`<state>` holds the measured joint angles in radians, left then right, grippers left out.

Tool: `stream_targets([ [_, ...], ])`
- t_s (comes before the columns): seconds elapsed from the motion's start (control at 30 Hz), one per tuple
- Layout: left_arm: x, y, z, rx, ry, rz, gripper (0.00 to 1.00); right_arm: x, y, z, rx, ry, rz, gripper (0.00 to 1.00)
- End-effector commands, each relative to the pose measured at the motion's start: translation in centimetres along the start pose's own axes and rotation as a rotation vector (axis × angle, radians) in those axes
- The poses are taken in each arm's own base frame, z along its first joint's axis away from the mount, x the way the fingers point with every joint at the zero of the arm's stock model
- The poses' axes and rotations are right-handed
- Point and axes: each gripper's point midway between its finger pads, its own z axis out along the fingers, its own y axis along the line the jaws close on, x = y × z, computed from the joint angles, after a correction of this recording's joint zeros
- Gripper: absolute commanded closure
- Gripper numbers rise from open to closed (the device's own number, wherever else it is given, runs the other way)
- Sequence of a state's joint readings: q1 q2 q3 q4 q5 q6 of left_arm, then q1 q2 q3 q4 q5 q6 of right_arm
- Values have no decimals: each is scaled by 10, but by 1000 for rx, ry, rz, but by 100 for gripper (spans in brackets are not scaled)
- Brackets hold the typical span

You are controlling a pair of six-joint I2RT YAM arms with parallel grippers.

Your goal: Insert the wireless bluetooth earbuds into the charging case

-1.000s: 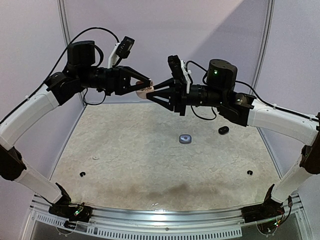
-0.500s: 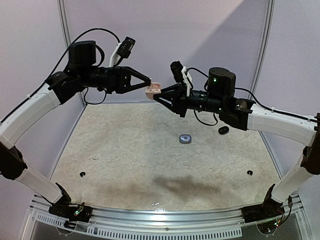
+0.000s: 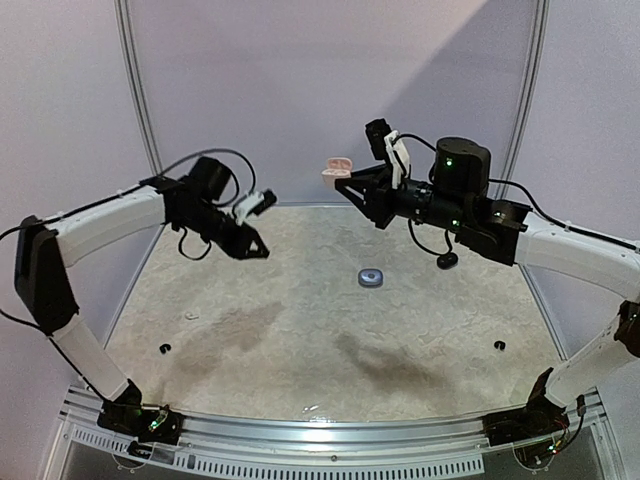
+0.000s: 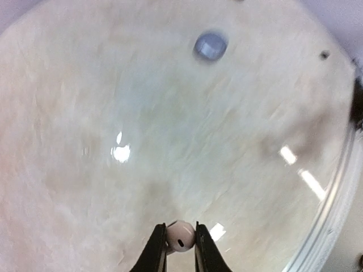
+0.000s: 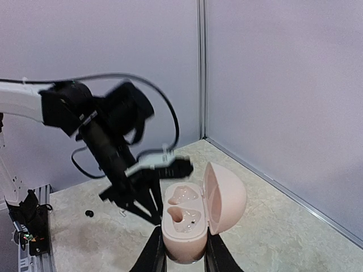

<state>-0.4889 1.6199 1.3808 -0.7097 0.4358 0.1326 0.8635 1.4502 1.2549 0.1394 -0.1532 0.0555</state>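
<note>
An open pale pink charging case [image 5: 184, 226] stands upright in my right gripper [image 5: 184, 252], which is shut on its base. Its lid [image 5: 227, 195] hangs open to the right and both wells look empty. From above, the case [image 3: 338, 167] is high over the back of the table at the tip of the right gripper [image 3: 343, 181]. My left gripper [image 4: 180, 228] is shut on one white earbud [image 4: 181, 237] above the table. The left gripper [image 3: 256, 250] is low at the left, well apart from the case.
A closed grey-blue case [image 3: 372, 278] lies mid-table, also seen from the left wrist [image 4: 210, 45]. A black case [image 3: 447, 261] lies under the right arm. Small black bits [image 3: 165, 348] [image 3: 499, 345] and a white speck [image 3: 190, 316] dot the marbled table [image 3: 300, 340]. Walls enclose three sides.
My left gripper has pulled away from the pink case and swung down and left toward the table. My right gripper has carried the open case right and a little up.
</note>
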Motion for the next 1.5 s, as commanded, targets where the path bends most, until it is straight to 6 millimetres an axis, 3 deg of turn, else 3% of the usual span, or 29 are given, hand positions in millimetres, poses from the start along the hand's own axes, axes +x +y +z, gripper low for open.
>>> stream_targets([
  [0.0, 99, 43, 35, -158, 362, 146, 90, -1, -6, -10, 35, 5, 5, 99],
  [0.1, 127, 59, 59, -208, 460, 178, 89, -4, -4, -10, 27, -3, 10, 99],
  [0.23, 149, 67, 78, -210, 523, 158, 88, -7, -2, -12, 18, -7, 14, 99],
  [0.43, 174, 80, 94, -248, 607, 113, 85, -10, 1, -15, 6, -14, 20, 99],
  [0.57, 184, 77, 101, -226, 643, 57, 78, -11, 1, -17, 4, -16, 19, 99],
  [0.73, 175, 71, 101, -188, 624, 27, 57, -15, 5, -18, -13, -25, 17, 99],
  [0.87, 162, 76, 96, -191, 598, 48, 48, -16, 7, -19, -29, -28, 17, 99],
  [1.17, 144, 57, 87, -66, 546, 98, 46, -13, 10, -19, -44, -22, 18, 99],
  [1.37, 111, 62, 70, -15, 417, 66, 46, -10, 11, -20, -50, -19, 24, 99],
  [1.47, 100, 76, 64, -45, 373, 46, 52, -9, 11, -21, -51, -22, 30, 99],
])
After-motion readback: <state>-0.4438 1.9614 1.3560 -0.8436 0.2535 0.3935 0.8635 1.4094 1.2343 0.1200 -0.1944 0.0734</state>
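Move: Some 19 cm below the left hand, 7 cm to its left and 1 cm back, lies the bare table spot where it will set down the pinched earbud. The other earbud lies about 20 cm to the hand's left and 3 cm back, on the table. The open pink charging case is some 15 cm right, 3 cm back and 20 cm above. For the right hand, that bare spot is about 23 cm left, 3 cm ahead and 38 cm below. Dropping fast by about 19 cm and some 7 cm leftward, away from the pink case, the left hand takes the still-pinched earbud down to the bare table, tilting some 35 degrees until its fingers point nearly straight down. There the fingers open to about half and let go; the hand hovers, then lifts about 2 cm, tipping slightly back. ##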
